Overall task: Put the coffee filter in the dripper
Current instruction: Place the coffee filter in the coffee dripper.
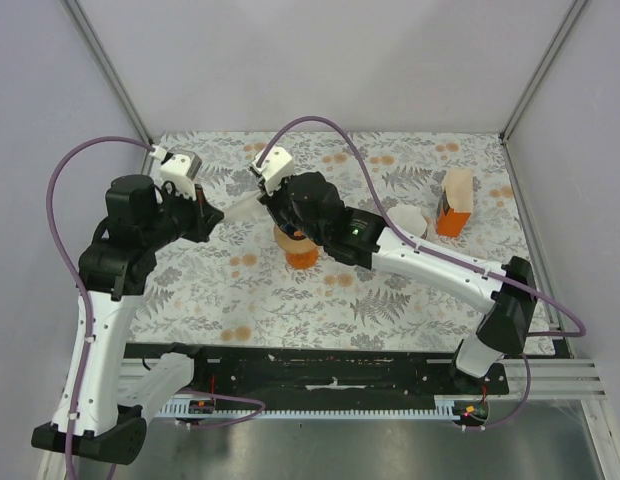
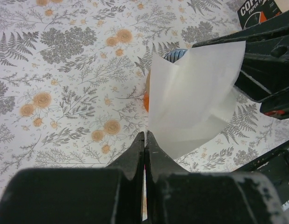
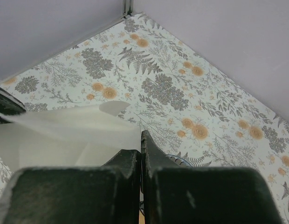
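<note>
A white paper coffee filter (image 1: 244, 208) hangs in the air between my two grippers, spread open in the left wrist view (image 2: 193, 95) and the right wrist view (image 3: 65, 128). My left gripper (image 2: 145, 135) is shut on its one edge; my right gripper (image 3: 141, 140) is shut on the opposite edge. The orange dripper (image 1: 300, 250) stands on the table just below the right gripper, mostly hidden by the arm. Its dark ribbed rim (image 2: 175, 54) peeks out behind the filter, and also shows in the right wrist view (image 3: 179, 160).
An orange filter box (image 1: 454, 202) stands at the back right with a stack of white filters (image 1: 410, 222) beside it. The floral cloth (image 1: 290, 300) covers the table. Grey walls close in the back and sides.
</note>
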Available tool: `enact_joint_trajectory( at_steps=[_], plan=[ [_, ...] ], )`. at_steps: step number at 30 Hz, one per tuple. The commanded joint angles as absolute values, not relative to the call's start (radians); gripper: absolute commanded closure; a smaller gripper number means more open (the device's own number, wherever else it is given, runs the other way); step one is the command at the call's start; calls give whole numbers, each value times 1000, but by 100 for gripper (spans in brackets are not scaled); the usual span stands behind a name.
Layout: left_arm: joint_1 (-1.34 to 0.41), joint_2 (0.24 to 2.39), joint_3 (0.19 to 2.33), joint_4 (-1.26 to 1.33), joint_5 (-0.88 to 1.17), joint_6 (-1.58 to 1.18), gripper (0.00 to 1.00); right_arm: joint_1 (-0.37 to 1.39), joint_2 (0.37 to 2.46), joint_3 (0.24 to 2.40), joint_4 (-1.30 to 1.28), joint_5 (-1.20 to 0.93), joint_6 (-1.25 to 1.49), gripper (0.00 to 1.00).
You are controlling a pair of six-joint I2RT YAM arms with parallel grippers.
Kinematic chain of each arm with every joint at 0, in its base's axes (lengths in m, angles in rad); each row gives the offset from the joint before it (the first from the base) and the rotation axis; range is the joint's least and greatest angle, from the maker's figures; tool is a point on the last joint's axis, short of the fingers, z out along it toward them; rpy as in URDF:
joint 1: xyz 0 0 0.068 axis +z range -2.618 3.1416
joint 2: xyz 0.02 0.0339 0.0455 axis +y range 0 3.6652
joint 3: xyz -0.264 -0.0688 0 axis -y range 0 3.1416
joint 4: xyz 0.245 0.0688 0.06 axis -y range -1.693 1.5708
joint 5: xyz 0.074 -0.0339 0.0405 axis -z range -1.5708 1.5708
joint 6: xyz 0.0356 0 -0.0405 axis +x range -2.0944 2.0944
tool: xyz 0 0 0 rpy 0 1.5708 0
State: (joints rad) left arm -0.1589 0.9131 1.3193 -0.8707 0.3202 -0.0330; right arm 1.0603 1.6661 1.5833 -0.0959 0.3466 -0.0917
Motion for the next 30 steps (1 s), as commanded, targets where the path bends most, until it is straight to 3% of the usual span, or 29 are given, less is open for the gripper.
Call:
enact_joint_trajectory(
  at_steps=[1, 5, 13, 16, 30],
  plan=[
    [-156, 920, 1344, -865, 316, 63, 98, 1035, 1598, 1580, -113, 333, -83, 100],
    [-158, 939, 1339, -847, 370, 57, 95, 1035, 1609, 1603, -149, 310, -83, 100],
    [-163, 985, 1342, -767, 521, 11, 41, 1008, 1614, 1689, -322, 298, -49, 100],
    [-167, 1006, 1356, -752, 563, -20, 29, 988, 1614, 1713, -385, 290, -29, 100],
    [-181, 1088, 1347, -660, 542, -86, 27, 825, 1816, 1948, -772, 94, 64, 100]
  ],
)
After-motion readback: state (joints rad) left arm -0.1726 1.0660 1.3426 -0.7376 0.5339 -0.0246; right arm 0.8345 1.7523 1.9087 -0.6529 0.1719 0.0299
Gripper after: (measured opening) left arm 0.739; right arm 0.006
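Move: Both hands still pinch the paper filter between them. From the right hand, the dripper lies about 5 cm ahead, 5 cm to the right and some 23 cm below, with its orange stand directly beneath it, about 29 cm below the hand. The wood-collared pot stands roughly 24 cm to the right of the dripper, about level with it. From the left hand, the dripper is some 12 cm ahead, 13 cm right and 23 cm down. Left opens, freeing the filter; right, still pinching, carries it about 9 cm right and forward over the dripper. ##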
